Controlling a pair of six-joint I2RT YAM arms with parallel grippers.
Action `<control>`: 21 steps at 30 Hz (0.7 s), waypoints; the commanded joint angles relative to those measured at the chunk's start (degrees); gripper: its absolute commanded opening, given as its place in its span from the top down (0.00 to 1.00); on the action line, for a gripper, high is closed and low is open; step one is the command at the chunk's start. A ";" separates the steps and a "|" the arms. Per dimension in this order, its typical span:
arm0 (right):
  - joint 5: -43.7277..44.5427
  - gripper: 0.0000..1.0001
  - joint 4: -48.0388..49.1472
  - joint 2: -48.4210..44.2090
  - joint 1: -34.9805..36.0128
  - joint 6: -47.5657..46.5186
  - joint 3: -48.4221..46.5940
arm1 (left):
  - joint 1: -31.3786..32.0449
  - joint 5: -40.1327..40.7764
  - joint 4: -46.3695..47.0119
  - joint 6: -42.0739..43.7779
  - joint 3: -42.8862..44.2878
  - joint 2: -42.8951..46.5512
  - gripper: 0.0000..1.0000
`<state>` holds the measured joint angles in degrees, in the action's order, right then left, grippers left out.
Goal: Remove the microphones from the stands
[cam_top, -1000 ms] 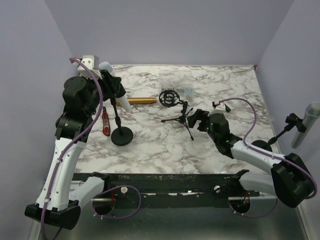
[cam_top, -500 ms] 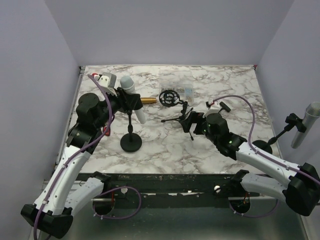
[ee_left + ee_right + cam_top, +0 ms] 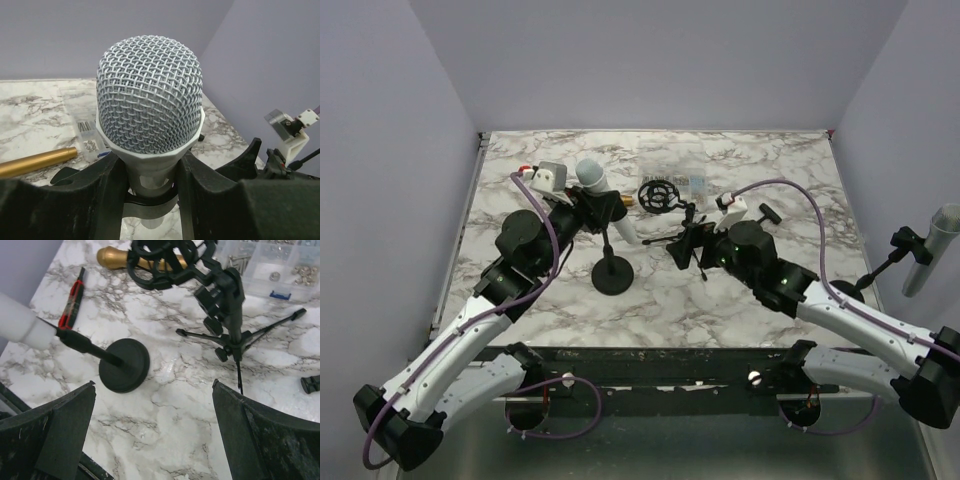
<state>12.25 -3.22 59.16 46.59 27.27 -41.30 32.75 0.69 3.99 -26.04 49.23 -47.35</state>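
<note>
A white microphone [image 3: 604, 199] with a silver mesh head [image 3: 149, 97] sits in the clip of a black stand with a thin pole and a round base [image 3: 612, 274]. My left gripper [image 3: 592, 203] is shut on the microphone's neck just under the head, one finger [image 3: 102, 192] on each side. My right gripper [image 3: 682, 246] is open and empty, hovering to the right of the stand's base [image 3: 124, 364]. The stand's pole and the microphone's white body [image 3: 20, 321] show at the left of the right wrist view.
A small black tripod [image 3: 682, 238] with a shock mount [image 3: 657, 194] stands just behind my right gripper. A gold tube [image 3: 35, 161] lies behind the microphone. A red-handled tool [image 3: 73, 296] lies at the left. A clear parts box [image 3: 270, 265] sits at the back.
My left arm has carried the microphone and its stand to the right, toward the middle of the table. My right gripper has moved left toward the stand.
</note>
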 commanded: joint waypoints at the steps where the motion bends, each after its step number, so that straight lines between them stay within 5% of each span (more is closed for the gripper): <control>1: -4.54 0.00 -2.92 -1.96 0.87 -4.55 -3.43 | 7.02 12.65 9.83 1.87 -1.46 -0.17 0.99; 6: -7.62 0.00 -3.15 -1.43 0.97 -6.09 -4.38 | 10.22 14.16 6.07 1.97 -1.53 0.15 0.41; 12: -11.90 0.00 -3.19 0.40 1.20 -6.93 -6.99 | 10.23 11.20 -2.88 4.39 -0.95 3.76 0.02; 21: -16.22 0.00 -9.25 6.66 1.66 -12.00 -20.40 | 10.14 12.47 -24.85 11.93 4.93 10.39 0.02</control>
<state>-0.78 -8.69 62.98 47.70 18.85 -54.89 42.78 11.14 -8.29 -18.59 52.03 -41.19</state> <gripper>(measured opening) 0.997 0.982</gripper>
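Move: The left hand still grips the white microphone and its clip, the microphone's middle about level with the fingertips, 1 cm ahead and 1 cm right. From the right hand that microphone is about 3 cm ahead, 15 cm left and 15 cm up. From the left hand, the stand's round base is roughly 3 cm back, 1 cm left and 34 cm down, and the shock mount 11 cm ahead, 10 cm right and some 18 cm down. The left hand carries the upper end of the stand, with the white microphone in its clip, another 2 cm to the right and slightly back, then opens its fingers wide, lets go of the clip and draws back about 3 cm more while easing left. Meanwhile the right hand, wide open and empty, climbs some 7 cm and goes about 5 cm left towards the microphone's lower end, turning roughly 15 degrees counter-clockwise, without reaching it. ##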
